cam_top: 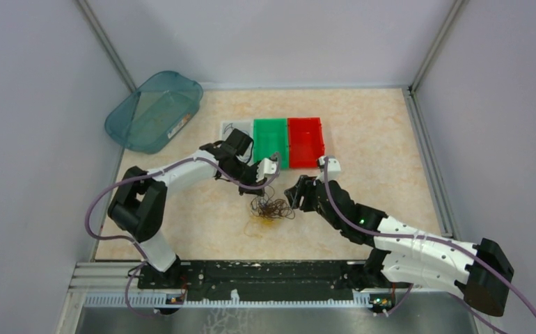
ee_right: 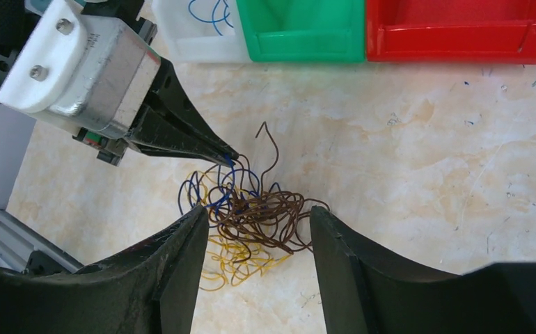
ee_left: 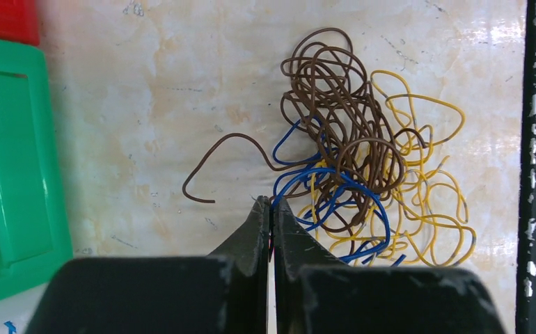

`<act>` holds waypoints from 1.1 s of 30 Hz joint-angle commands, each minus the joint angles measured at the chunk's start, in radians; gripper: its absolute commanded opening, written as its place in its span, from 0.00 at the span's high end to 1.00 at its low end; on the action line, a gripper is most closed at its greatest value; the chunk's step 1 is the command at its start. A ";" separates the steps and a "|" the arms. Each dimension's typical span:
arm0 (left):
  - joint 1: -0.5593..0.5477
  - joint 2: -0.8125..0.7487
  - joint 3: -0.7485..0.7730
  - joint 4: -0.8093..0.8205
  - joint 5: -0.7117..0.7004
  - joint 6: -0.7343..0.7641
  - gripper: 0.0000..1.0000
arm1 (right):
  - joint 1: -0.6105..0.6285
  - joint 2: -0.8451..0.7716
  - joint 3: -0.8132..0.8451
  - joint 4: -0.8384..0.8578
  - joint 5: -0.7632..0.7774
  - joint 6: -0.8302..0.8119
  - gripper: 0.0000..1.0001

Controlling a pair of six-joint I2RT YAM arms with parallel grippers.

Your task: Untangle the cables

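The cables (cam_top: 271, 209) lie as one tangle of brown (ee_left: 342, 104), blue (ee_left: 363, 209) and yellow (ee_left: 425, 209) strands on the marble tabletop. My left gripper (ee_left: 272, 203) is at the tangle's edge nearest the bins, shut on a blue strand at its very tips; the right wrist view shows those tips (ee_right: 229, 157) with the blue strand running into them. My right gripper (ee_right: 258, 212) is open, held above and to the right of the brown clump (ee_right: 265, 219). A loose brown end (ee_left: 206, 174) sticks out toward the bins.
A white bin (ee_right: 195, 42) holding a blue strand, a green bin (cam_top: 271, 139) and a red bin (cam_top: 305, 139) stand in a row behind the tangle. A teal tub (cam_top: 155, 110) leans at the back left corner. A black rail (cam_top: 265, 273) runs along the near edge.
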State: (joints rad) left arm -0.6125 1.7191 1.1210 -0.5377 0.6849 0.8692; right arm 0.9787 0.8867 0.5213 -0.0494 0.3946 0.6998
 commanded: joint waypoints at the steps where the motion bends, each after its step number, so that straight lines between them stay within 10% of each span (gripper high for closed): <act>1: -0.017 -0.082 0.055 -0.057 0.026 -0.007 1.00 | -0.007 -0.019 0.004 0.033 -0.002 -0.005 0.44; 33: -0.070 -0.405 0.123 -0.107 0.000 -0.464 1.00 | 0.026 0.008 0.011 0.373 -0.174 -0.266 0.19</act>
State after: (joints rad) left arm -0.6781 1.3266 1.2320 -0.6529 0.6582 0.4568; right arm 0.9886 0.8848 0.5217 0.2619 0.2188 0.4713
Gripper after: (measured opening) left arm 0.011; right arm 0.806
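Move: The left hand is already shut on strands at the edge of the heap. The brown tangle's middle lies about 4 cm back, 4 cm right and 3 cm below it. The yellow cable is some 9 cm back, 1 cm right; the green bin is about 15 cm ahead, 3 cm right. From the half-open right hand, the brown tangle is roughly 2 cm ahead, 6 cm left and 11 cm lower. Straight up and fast, then slowing to a stop, the left hand lifts about 16 cm, easing slightly back and levelling its fingers a little while keeping its pinch on the blue and brown strands. The right hand follows, rising some 7 cm and shifting left towards the hanging strands, tipping its fingers up, turning counter-clockwise and spreading them wider around the bunch, with no contact to be seen. ##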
